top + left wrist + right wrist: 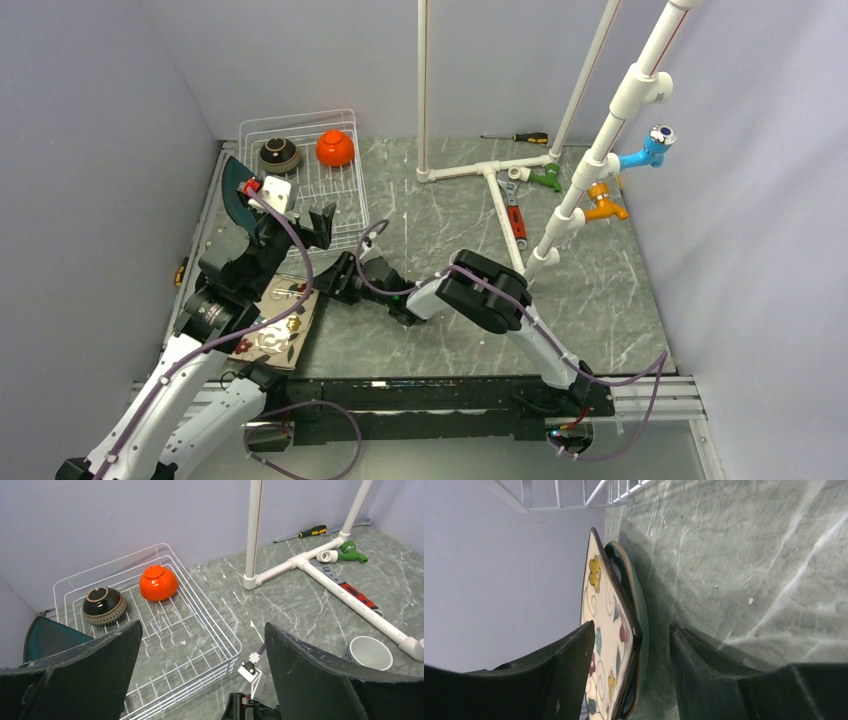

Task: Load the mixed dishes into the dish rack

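The white wire dish rack (345,205) stands at the back left and holds the dark brown bowl (279,153) and the orange bowl (335,148), both upside down. The dark teal plate (236,190) stands on edge at the rack's left side. My left gripper (297,232) hangs open and empty above the rack's (210,625) near end. The brown floral plate (283,322) lies by the table's left front. In the right wrist view it (599,615) rests on a green plate (643,615). My right gripper (631,640) is open, its jaws either side of the stacked plates' edge.
A white pipe frame (497,190) with green, blue and orange taps stands at the back right. A screwdriver (520,137) and a red-handled tool (516,218) lie by it. A white cup (370,652) sits near a pipe end. Grey walls enclose the table.
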Tool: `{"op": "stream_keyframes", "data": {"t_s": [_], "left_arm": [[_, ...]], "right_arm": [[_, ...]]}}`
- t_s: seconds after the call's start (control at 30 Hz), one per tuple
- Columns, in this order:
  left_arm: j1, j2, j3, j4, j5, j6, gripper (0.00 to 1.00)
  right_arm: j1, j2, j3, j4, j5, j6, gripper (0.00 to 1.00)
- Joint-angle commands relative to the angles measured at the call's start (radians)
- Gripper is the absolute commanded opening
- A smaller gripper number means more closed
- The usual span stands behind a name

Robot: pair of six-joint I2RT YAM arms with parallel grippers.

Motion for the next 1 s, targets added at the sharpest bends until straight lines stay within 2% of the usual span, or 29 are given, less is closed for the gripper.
{"op": "stream_keyframes", "data": {"t_s": [0.0, 0.43, 0.6, 0.77, 0.97], "left_arm": [[-0.005, -0.007, 0.011, 0.014, -0.014, 0.009, 0.97], [-0.005, 0.000, 0.010, 0.013, -0.011, 0.008, 0.98], [-0.005, 0.005, 0.010, 0.013, -0.006, 0.007, 0.98], [-0.005, 0.008, 0.008, 0.011, -0.007, 0.008, 0.98], [-0.005, 0.013, 0.009, 0.013, -0.008, 0.009, 0.98]], "right_arm": [[-0.006, 0.043, 0.029, 0.063, -0.006, 0.041, 0.56], [-0.003, 0.089, 0.087, 0.072, -0.054, 0.060, 0.46], [-0.003, 0.110, 0.113, 0.083, -0.084, 0.068, 0.39], [-0.005, 0.110, 0.108, 0.111, -0.095, 0.090, 0.29], [-0.018, 0.091, 0.082, 0.161, -0.097, 0.120, 0.11]]}}
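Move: The floral plate's middle lies about 12 cm to the right hand's left, 8 cm back and 1 cm lower, its near rim already between the open fingers; a dark, pale-rimmed plate lies just under it. The wire rack's middle is roughly 22 cm ahead and 5 cm left, with the stood-up teal plate about 20 cm ahead, 20 cm left. From the left hand the floral plate is some 11 cm back, 9 cm left and 32 cm below. Leftwards, slowly, the right hand edges about 2 cm farther onto the floral plate, sinking just under 1 cm and then easing up slightly, with about 5 degrees of wrist turn. Its fingers, one above the rim and one on the table side, close from a little over half open to nearly shut and pinch the rim. ##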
